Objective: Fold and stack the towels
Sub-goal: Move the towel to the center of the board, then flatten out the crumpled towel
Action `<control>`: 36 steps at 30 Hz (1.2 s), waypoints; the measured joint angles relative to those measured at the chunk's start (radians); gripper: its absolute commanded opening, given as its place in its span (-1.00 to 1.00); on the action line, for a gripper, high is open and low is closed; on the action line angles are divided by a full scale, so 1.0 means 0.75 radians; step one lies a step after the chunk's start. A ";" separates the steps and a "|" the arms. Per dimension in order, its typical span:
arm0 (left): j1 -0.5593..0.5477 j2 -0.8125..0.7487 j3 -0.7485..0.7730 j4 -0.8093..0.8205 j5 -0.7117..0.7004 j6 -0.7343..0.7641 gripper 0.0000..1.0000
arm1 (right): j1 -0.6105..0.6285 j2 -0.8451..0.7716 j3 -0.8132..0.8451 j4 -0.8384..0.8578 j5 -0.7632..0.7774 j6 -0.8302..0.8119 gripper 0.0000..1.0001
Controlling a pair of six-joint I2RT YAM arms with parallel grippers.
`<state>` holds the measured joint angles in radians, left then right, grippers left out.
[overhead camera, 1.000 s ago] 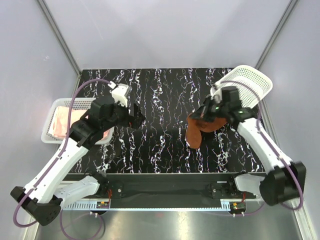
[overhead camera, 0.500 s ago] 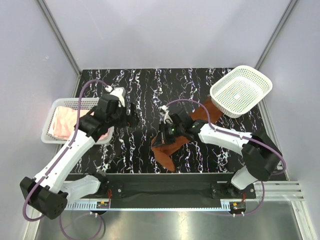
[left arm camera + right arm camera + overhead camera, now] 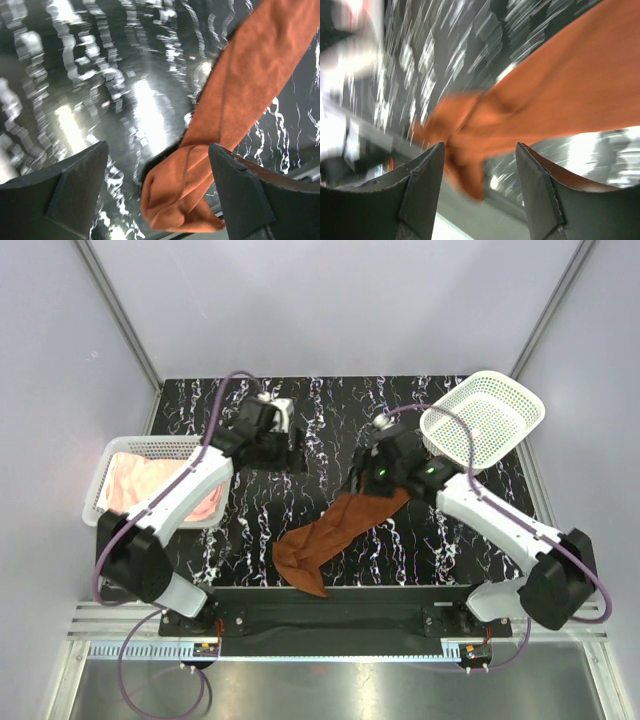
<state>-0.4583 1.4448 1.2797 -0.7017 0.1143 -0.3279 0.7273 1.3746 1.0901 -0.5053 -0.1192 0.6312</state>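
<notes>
The rust-brown towel lies on the black marbled table as a long diagonal strip, with its bunched end near the front edge. My right gripper hovers open over its upper end. In the right wrist view its jaws stand apart and the towel lies blurred beyond them. My left gripper is open above the table's back middle, apart from the towel. Through its jaws the towel shows below. A pale pink towel rests in the left basket.
A white mesh basket sits tilted at the back right corner, close behind my right arm. The left basket stands at the table's left edge, beside my left arm. The metal rail with the arm bases runs along the front.
The right arm carried the brown towel from the right basket to the table's middle, then drew back and opened. The towel now lies stretched out. The left gripper swung toward the back centre.
</notes>
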 measured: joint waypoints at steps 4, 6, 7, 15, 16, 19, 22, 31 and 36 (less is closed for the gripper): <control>-0.116 0.156 0.063 0.027 0.040 0.014 0.59 | -0.363 0.011 0.156 -0.108 0.131 -0.066 0.26; -0.158 0.171 0.039 0.044 0.060 0.013 0.59 | -0.484 0.074 0.238 -0.148 0.190 -0.078 0.29; -0.171 0.167 0.012 0.063 0.063 0.011 0.58 | -0.522 0.121 0.281 -0.169 0.216 -0.078 0.29; -0.316 0.120 -0.325 0.248 0.110 -0.050 0.61 | -0.555 0.669 0.659 -0.322 0.278 -0.069 0.17; -0.353 0.120 -0.336 0.249 0.103 -0.053 0.64 | -0.556 0.725 0.700 -0.334 0.281 -0.068 0.16; -0.454 0.134 -0.327 0.257 0.054 -0.056 0.67 | -0.557 0.818 0.765 -0.374 0.276 -0.067 0.17; -0.532 0.186 -0.286 0.238 -0.010 -0.045 0.67 | -0.558 0.850 0.782 -0.411 0.248 -0.073 0.17; -0.573 0.194 -0.373 0.275 -0.077 -0.040 0.35 | -0.559 0.872 0.647 -0.404 0.205 -0.079 0.03; -0.573 0.197 -0.389 0.305 -0.077 -0.031 -0.53 | -0.561 0.877 0.591 -0.336 0.095 -0.097 -0.29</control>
<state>-0.8883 1.5925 0.9878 -0.4732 0.0566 -0.3511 0.3065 2.0323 1.5333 -0.7570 -0.0479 0.5587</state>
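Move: The brown towel lies slantwise on the board: its middle is about 8 cm back, 14 cm right and 17 cm below the left hand, and almost straight below the right hand, some 15 cm down. Its far right end is roughly 14 cm ahead and 16 cm right of the right hand. The empty basket is about 31 cm ahead and 29 cm right of that hand; the basket with the pink towel is some 7 cm ahead and 27 cm left of the left hand. The brown towel is approached from both ends by empty hands. The right swings forward and right about 20 cm to its far part, then sinks some 15 cm, easing back slightly and tipping down; the left sinks about 13 cm while sweeping back and right over its near part, turning clockwise. Both narrow their fingers late, close over the cloth; contact can't be made out. ##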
